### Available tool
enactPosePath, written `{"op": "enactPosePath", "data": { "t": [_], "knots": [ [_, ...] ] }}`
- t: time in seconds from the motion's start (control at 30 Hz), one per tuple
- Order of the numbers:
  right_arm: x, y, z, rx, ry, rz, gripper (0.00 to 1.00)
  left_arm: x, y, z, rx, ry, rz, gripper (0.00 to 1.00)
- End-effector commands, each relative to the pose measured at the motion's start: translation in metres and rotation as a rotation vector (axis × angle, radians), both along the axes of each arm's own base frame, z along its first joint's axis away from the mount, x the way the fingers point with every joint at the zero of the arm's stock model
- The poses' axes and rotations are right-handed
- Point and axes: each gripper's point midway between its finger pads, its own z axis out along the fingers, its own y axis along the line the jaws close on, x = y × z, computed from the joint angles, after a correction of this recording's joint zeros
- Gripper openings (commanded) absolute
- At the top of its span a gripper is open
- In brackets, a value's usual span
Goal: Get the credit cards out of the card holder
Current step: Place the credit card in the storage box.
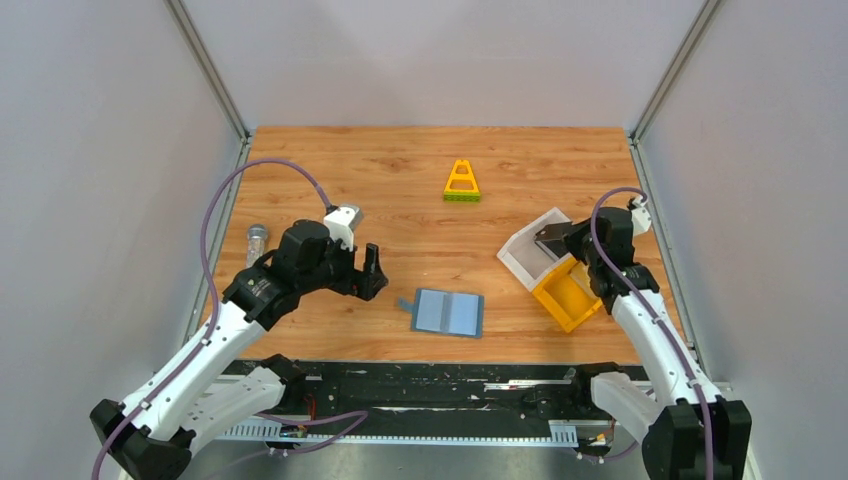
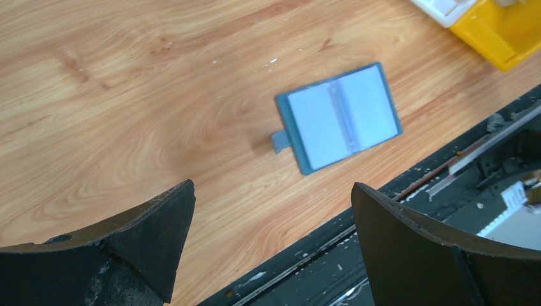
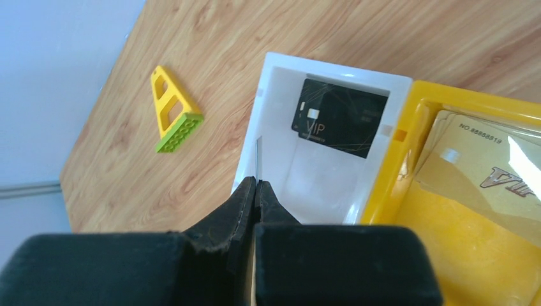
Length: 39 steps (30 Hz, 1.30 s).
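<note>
The card holder (image 1: pixel 448 312) (image 2: pixel 338 118), a slate-blue bifold, lies open and flat near the table's front edge, its small tab pointing left. To its left my left gripper (image 1: pixel 372 272) (image 2: pixel 273 186) hovers open and empty. Over the white bin (image 1: pixel 520 262) (image 3: pixel 332 67) my right gripper (image 1: pixel 566 244) (image 3: pixel 257 182) is shut on a thin credit card (image 3: pixel 257 156) seen edge-on. A black credit card (image 3: pixel 338 118) leans inside the white bin. Gold cards (image 3: pixel 485 172) lie in the yellow bin (image 1: pixel 565 295) (image 3: pixel 415 127).
A yellow and green toy block (image 1: pixel 461 182) (image 3: pixel 173 111) stands at the back middle. A small clear vial (image 1: pixel 256 240) lies by the left wall. A black rail (image 1: pixel 450 385) (image 2: pixel 383 217) runs along the near edge just below the card holder.
</note>
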Motion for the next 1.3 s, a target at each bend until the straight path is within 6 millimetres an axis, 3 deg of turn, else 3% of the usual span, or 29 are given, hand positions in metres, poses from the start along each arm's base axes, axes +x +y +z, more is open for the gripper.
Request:
{"op": "enactPosePath", "data": {
  "t": [0.0, 0.4, 0.6, 1.27],
  "knots": [
    [0.011, -0.018, -0.007, 0.012, 0.001, -0.138, 0.00, 0.005, 0.015, 0.008, 0.063, -0.052, 0.040, 1.00],
    [0.034, -0.020, -0.038, 0.070, -0.011, -0.206, 0.00, -0.002, 0.014, 0.016, 0.017, -0.086, 0.022, 1.00],
    [0.036, -0.025, -0.049, 0.071, -0.012, -0.238, 0.00, -0.003, 0.015, 0.018, 0.011, -0.096, 0.023, 1.00],
    [0.051, -0.032, -0.063, 0.077, -0.032, -0.275, 0.00, -0.004, 0.015, 0.021, 0.002, -0.107, 0.018, 1.00]
  ]
}}
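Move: The white compartment of the storage box, where the held black card is to go, lies about 3 cm ahead of the right gripper, 2 cm to its right and some 12 cm below. The black cards already in it are roughly 5 cm ahead and 5 cm right; the yellow compartment is about 8 cm back and 9 cm right, equally low. From the left gripper, the white compartment is about 9 cm ahead, 33 cm right and 16 cm below. Lower the right gripper about 7 cm into the white compartment's space, most of it early on, while easing some 4 cm forward and a little to the right. Turn it about 15 degrees clockwise on the way, and keep the fingers shut on the upright black card so that it comes down close beside the cards already there. ##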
